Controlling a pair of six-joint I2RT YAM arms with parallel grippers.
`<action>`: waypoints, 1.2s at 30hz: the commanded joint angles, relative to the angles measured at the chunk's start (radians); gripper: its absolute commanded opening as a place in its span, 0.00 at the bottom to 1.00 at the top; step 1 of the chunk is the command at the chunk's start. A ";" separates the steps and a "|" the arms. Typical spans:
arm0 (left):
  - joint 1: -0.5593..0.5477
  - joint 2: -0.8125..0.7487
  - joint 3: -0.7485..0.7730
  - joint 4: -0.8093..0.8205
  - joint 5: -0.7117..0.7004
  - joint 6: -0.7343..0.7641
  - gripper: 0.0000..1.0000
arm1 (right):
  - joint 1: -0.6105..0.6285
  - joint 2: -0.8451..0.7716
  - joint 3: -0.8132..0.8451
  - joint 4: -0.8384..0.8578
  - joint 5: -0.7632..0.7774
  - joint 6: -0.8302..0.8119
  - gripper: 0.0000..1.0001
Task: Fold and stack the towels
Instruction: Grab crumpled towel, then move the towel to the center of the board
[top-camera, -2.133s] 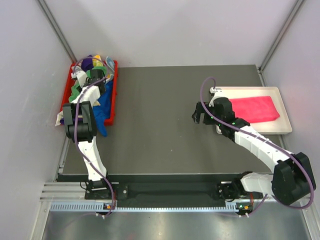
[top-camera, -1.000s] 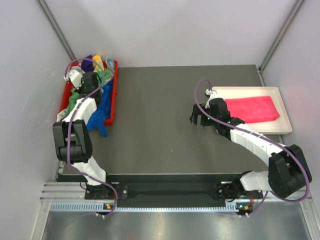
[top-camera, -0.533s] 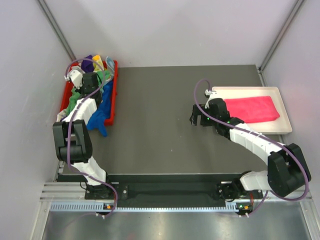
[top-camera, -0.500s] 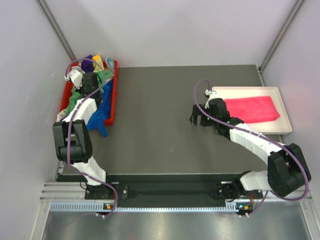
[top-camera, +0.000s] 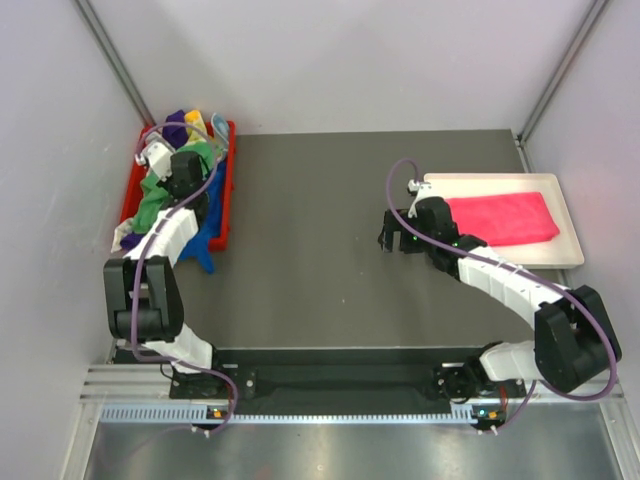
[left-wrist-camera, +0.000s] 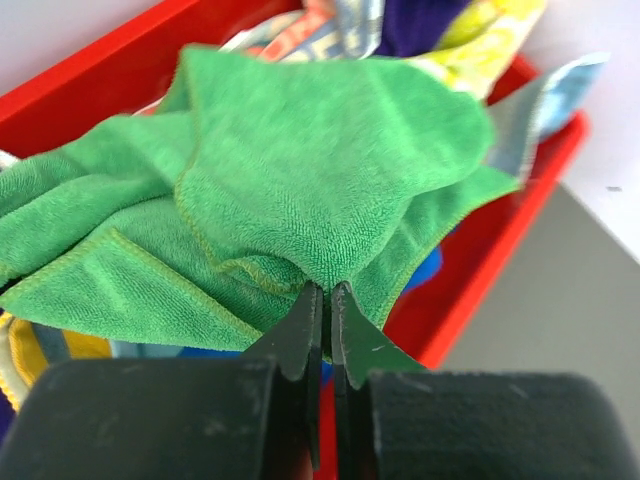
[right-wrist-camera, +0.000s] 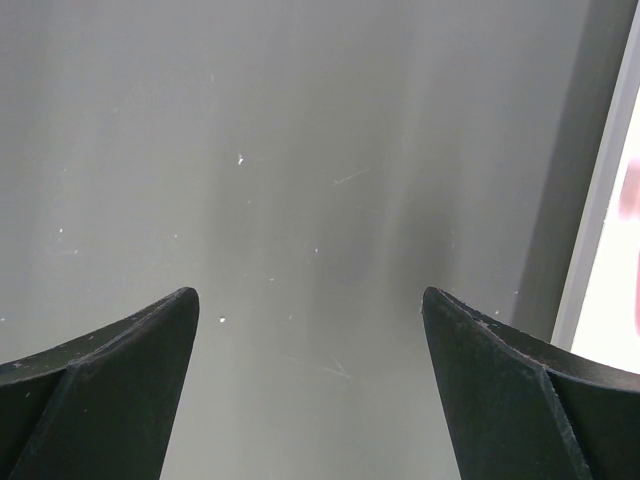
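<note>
Several towels lie heaped in the red bin (top-camera: 226, 205) at the table's far left: a green towel (top-camera: 160, 193) (left-wrist-camera: 320, 170) on top, a blue one (top-camera: 205, 235) hanging over the bin's near edge, purple and yellow ones behind. My left gripper (top-camera: 186, 168) (left-wrist-camera: 326, 292) is shut on a fold of the green towel. A folded bright pink towel (top-camera: 505, 217) lies in the white tray (top-camera: 572, 250) at the right. My right gripper (top-camera: 391, 240) (right-wrist-camera: 310, 300) stands open over bare table left of the tray, nothing between its fingers.
The dark grey table (top-camera: 320, 240) lies between the bin and the tray. White walls close in the left, back and right sides. The tray's rim (right-wrist-camera: 600, 200) shows at the right edge of the right wrist view.
My left gripper has closed on the green towel and lifted it a little. The right arm has stayed put.
</note>
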 joint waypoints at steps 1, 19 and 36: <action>-0.034 -0.102 -0.031 0.138 0.002 0.010 0.00 | 0.018 0.001 0.034 0.038 0.003 -0.003 0.92; -0.367 -0.267 -0.126 0.178 -0.110 0.091 0.00 | 0.016 -0.006 0.030 0.040 0.038 -0.005 0.92; -0.997 -0.248 -0.129 -0.052 -0.126 0.036 0.00 | 0.015 -0.008 0.039 0.015 0.176 -0.003 0.93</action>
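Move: The left fingers are already shut on a crest of the green towel over the red box, whose middle lies almost straight below, some 13 cm down. Purple and yellow towels bunch about 11 cm ahead; the blue towel spills over 13 cm back and 5 cm right. The open table middle is some 34 cm right, 12 cm back and 18 cm below. From the idle right hand that spot is about 15 cm left, 2 cm ahead, 11 cm down. Keeping its pinch on the green towel, the left hand first lifts it while easing right, then sweeps it ever faster to the right, out over the box's right rim and across to the open table middle, about 34 cm in all. It ends about 5 cm higher, drawing back some 12 cm mostly late on, as the wrist swings about 45 degrees clockwise. ##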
